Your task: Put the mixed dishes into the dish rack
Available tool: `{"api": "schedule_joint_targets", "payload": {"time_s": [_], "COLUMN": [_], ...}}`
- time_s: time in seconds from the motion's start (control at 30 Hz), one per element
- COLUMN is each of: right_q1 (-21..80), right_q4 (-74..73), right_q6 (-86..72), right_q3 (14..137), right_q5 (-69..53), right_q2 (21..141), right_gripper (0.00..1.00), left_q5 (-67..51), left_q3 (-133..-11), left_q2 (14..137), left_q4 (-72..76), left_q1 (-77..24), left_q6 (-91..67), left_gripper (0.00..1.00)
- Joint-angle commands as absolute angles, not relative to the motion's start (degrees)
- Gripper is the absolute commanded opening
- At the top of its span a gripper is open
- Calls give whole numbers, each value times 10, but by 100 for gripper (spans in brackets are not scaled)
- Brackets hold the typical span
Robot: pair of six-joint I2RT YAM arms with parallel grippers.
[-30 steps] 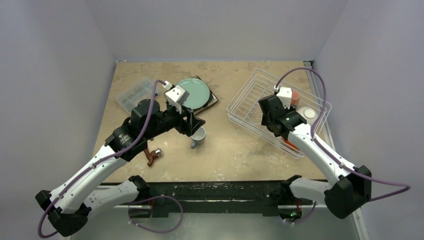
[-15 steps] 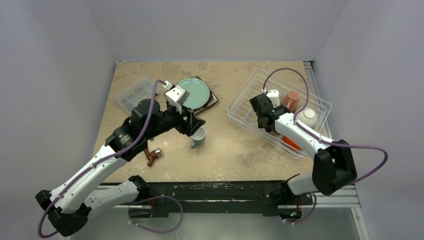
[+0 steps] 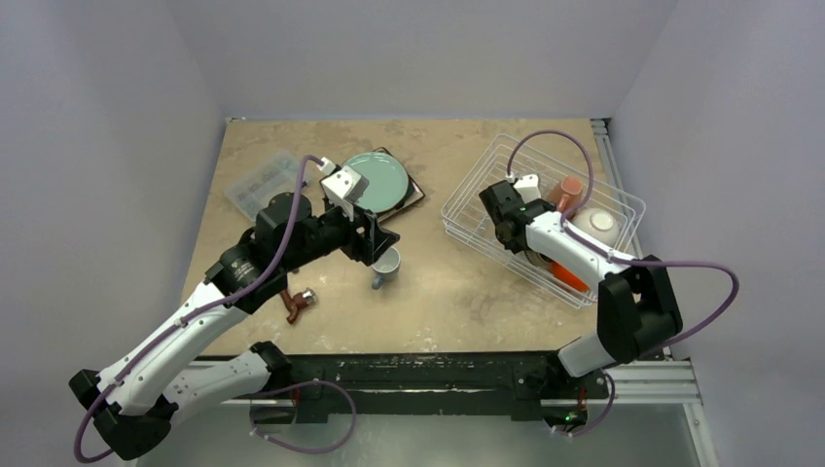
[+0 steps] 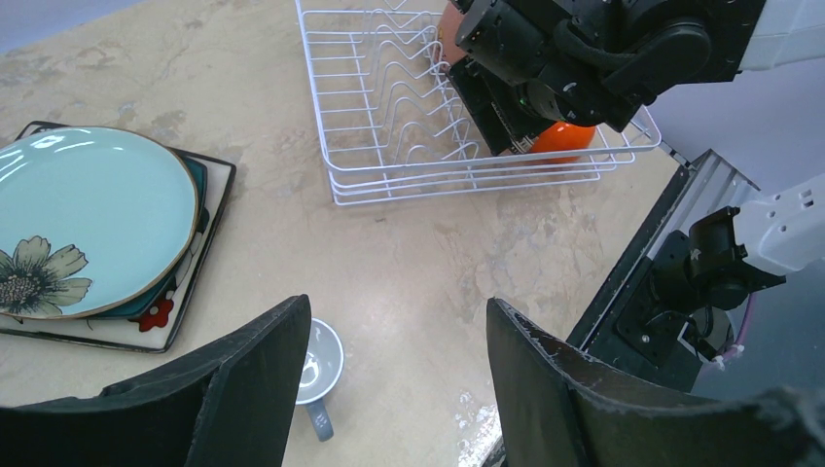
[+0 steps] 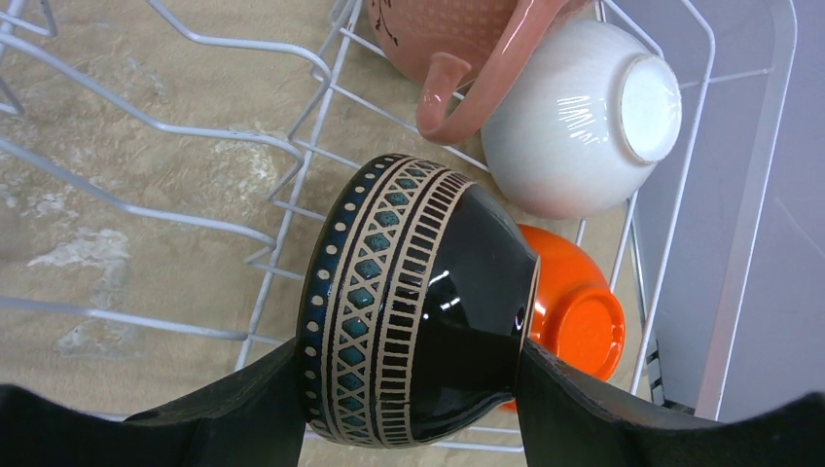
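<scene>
My right gripper point(image 5: 409, 358) is shut on the dark brown patterned bowl point(image 5: 418, 292), one finger at its rim and the other at its foot, holding it on its side inside the white wire dish rack point(image 3: 467, 209). Beside it in the rack lie the pink mug point(image 5: 457, 49), the white bowl point(image 5: 574, 117) and the orange bowl point(image 5: 579, 311). My left gripper point(image 4: 394, 379) hangs open well above the pale blue mug point(image 4: 321, 365), which stands on the table. The round teal plate point(image 3: 379, 178) rests on the square flower-patterned plate point(image 3: 415, 195).
A clear plastic compartment box point(image 3: 258, 180) sits at the table's far left. A brown object with a silver end lies near the left arm. The rack's upright tines point(image 4: 409, 88) fill its left half.
The right arm has folded in and lowered its gripper over the rack with the dark bowl in it. The left arm has stayed still.
</scene>
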State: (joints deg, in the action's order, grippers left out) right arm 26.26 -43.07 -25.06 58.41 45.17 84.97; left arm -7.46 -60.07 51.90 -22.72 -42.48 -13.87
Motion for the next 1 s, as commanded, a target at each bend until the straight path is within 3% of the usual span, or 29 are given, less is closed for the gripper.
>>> {"api": "schedule_joint_targets", "payload": {"time_s": [0.0, 0.43, 0.77, 0.97], "right_q1": [261, 261, 262, 271], "right_q4": [-473, -482, -497, -485], "right_q6": [-263, -259, -280, -265], "right_q3": [595, 595, 599, 595], "right_q5": [491, 504, 530, 517], "right_q2": [872, 882, 895, 884], "right_gripper": [14, 56, 63, 93], "left_q5": [-76, -62, -59, -63], "left_q3": [-601, -600, -601, -603], "left_q2": [519, 526, 525, 517], "left_q4": [-201, -204, -205, -205], "left_q1": [-422, -421, -418, -418], "left_q6": [-128, -122, -120, -120], "left_gripper": [65, 66, 65, 65]}}
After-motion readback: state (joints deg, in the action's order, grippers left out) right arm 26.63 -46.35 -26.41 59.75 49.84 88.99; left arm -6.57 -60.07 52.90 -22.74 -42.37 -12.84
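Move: The right hand already holds the dark patterned bowl on its side in the dish rack, mouth left; the bowl's middle is about 2 cm ahead, 1 cm right and 2 cm below. The orange bowl sits some 9 cm to the hand's right, 1 cm nearer the base; the white bowl 10 cm ahead, 13 cm right; the pink mug 14 cm ahead, 6 cm right. From the left hand the dark bowl lies roughly 38 cm right, 11 cm ahead, 21 cm below. Still pinching the dark bowl between rim and foot, the right hand nudges it forward and down less than 1 cm into the rack, then eases back and right about 1 cm, beside the orange bowl. The wrist rolls some 5 degrees, swinging the fingertips rightwards, and at the very end the fingers open, the right one coming clear of the foot. ##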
